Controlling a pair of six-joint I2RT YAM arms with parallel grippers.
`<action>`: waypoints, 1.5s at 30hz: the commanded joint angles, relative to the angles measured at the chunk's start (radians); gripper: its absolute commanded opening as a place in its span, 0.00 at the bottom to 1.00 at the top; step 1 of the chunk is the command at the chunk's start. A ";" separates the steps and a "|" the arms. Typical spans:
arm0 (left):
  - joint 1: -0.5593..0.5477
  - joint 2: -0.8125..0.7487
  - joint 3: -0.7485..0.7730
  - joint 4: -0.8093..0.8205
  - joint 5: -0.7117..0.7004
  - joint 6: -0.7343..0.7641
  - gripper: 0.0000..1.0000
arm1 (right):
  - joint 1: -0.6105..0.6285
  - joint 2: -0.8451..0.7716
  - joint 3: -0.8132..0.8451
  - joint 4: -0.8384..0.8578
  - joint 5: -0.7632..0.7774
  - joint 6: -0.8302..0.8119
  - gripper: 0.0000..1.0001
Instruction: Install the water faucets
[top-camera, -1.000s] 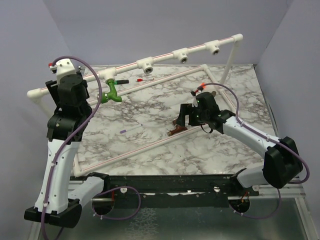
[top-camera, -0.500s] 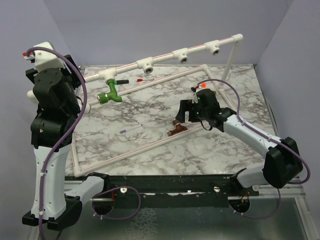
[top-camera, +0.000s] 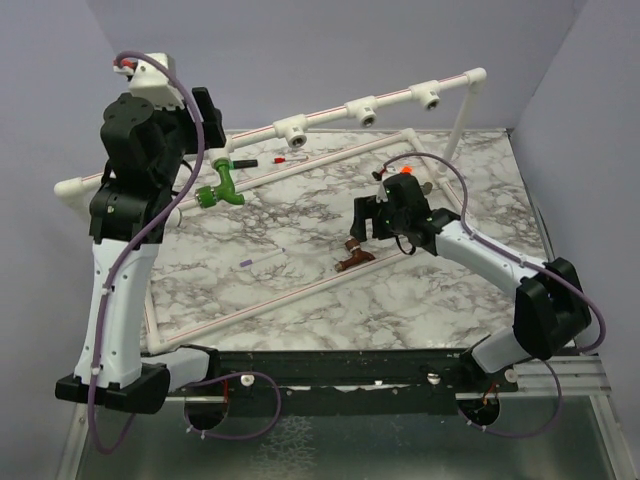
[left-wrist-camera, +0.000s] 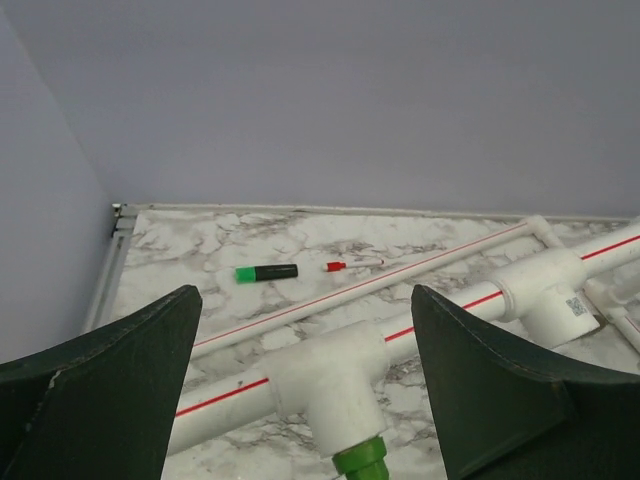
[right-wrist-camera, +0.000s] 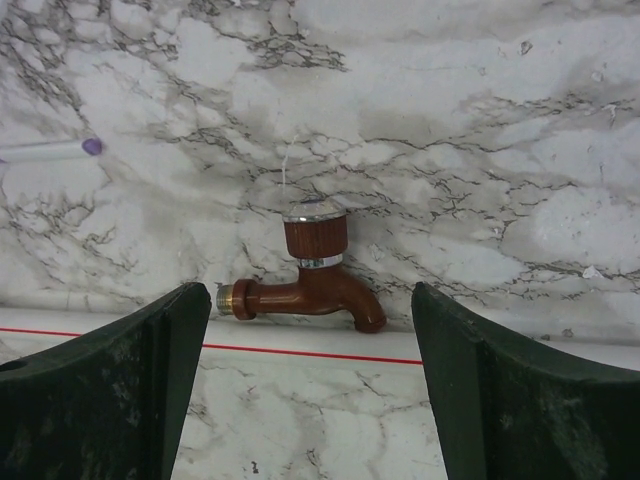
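A green faucet (top-camera: 220, 188) hangs from the first white tee (left-wrist-camera: 335, 385) of the raised pipe; only its green threaded collar (left-wrist-camera: 360, 465) shows in the left wrist view. My left gripper (top-camera: 212, 125) hovers just above that tee, open and holding nothing (left-wrist-camera: 305, 295). A reddish-brown faucet (top-camera: 352, 258) lies on the marble table against the low pipe, knob pointing away, spout to the right (right-wrist-camera: 300, 296). My right gripper (top-camera: 358, 225) is poised over it, open, with the fingers still above it and apart from it (right-wrist-camera: 307, 292).
Three more tees (top-camera: 293, 128) (top-camera: 362, 110) (top-camera: 428, 95) sit along the raised pipe. A low pipe frame (top-camera: 300, 165) lies on the table. Behind it lie a green-and-black marker (left-wrist-camera: 266, 272) and a red-capped pen (left-wrist-camera: 352, 265). A thin purple-tipped stick (top-camera: 262, 260) lies mid-table.
My left arm swung out to the left, then back over the first tee, its jaws opening wider. The green faucet stays in the tee. My right gripper edged slightly forward above the brown faucet.
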 joint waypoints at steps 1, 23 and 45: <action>-0.003 0.054 0.016 0.113 0.128 -0.026 0.87 | 0.016 0.059 0.005 0.042 -0.001 -0.012 0.86; -0.003 0.148 -0.194 0.468 0.079 0.006 0.88 | 0.093 0.300 0.019 0.127 0.097 -0.005 0.84; -0.091 0.111 0.005 0.240 0.422 -0.202 0.88 | 0.101 0.307 0.055 0.084 0.100 0.015 0.04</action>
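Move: From the right hand the brown faucet lies about 3 cm to the left, level front to back and some 12 cm below. The frame's near bar runs just behind it, roughly 3 cm back, 3 cm left and 13 cm down from the hand; the pen lies some 24 cm left of the faucet, level with it. From the left hand the brown faucet is about 34 cm right, roughly level and 46 cm below, the green faucet about 7 cm ahead, 3 cm right and 14 cm lower. Lower the open right gripper about 11 cm onto the brown faucet, easing 3 cm left and tilting the wrist slightly, then close the fingers to pinch its neck just under the knob. Meanwhile send the empty, open left hand 9 cm forward above the rail, dipping a little, then back, up and right, turning clockwise some 20 degrees. ##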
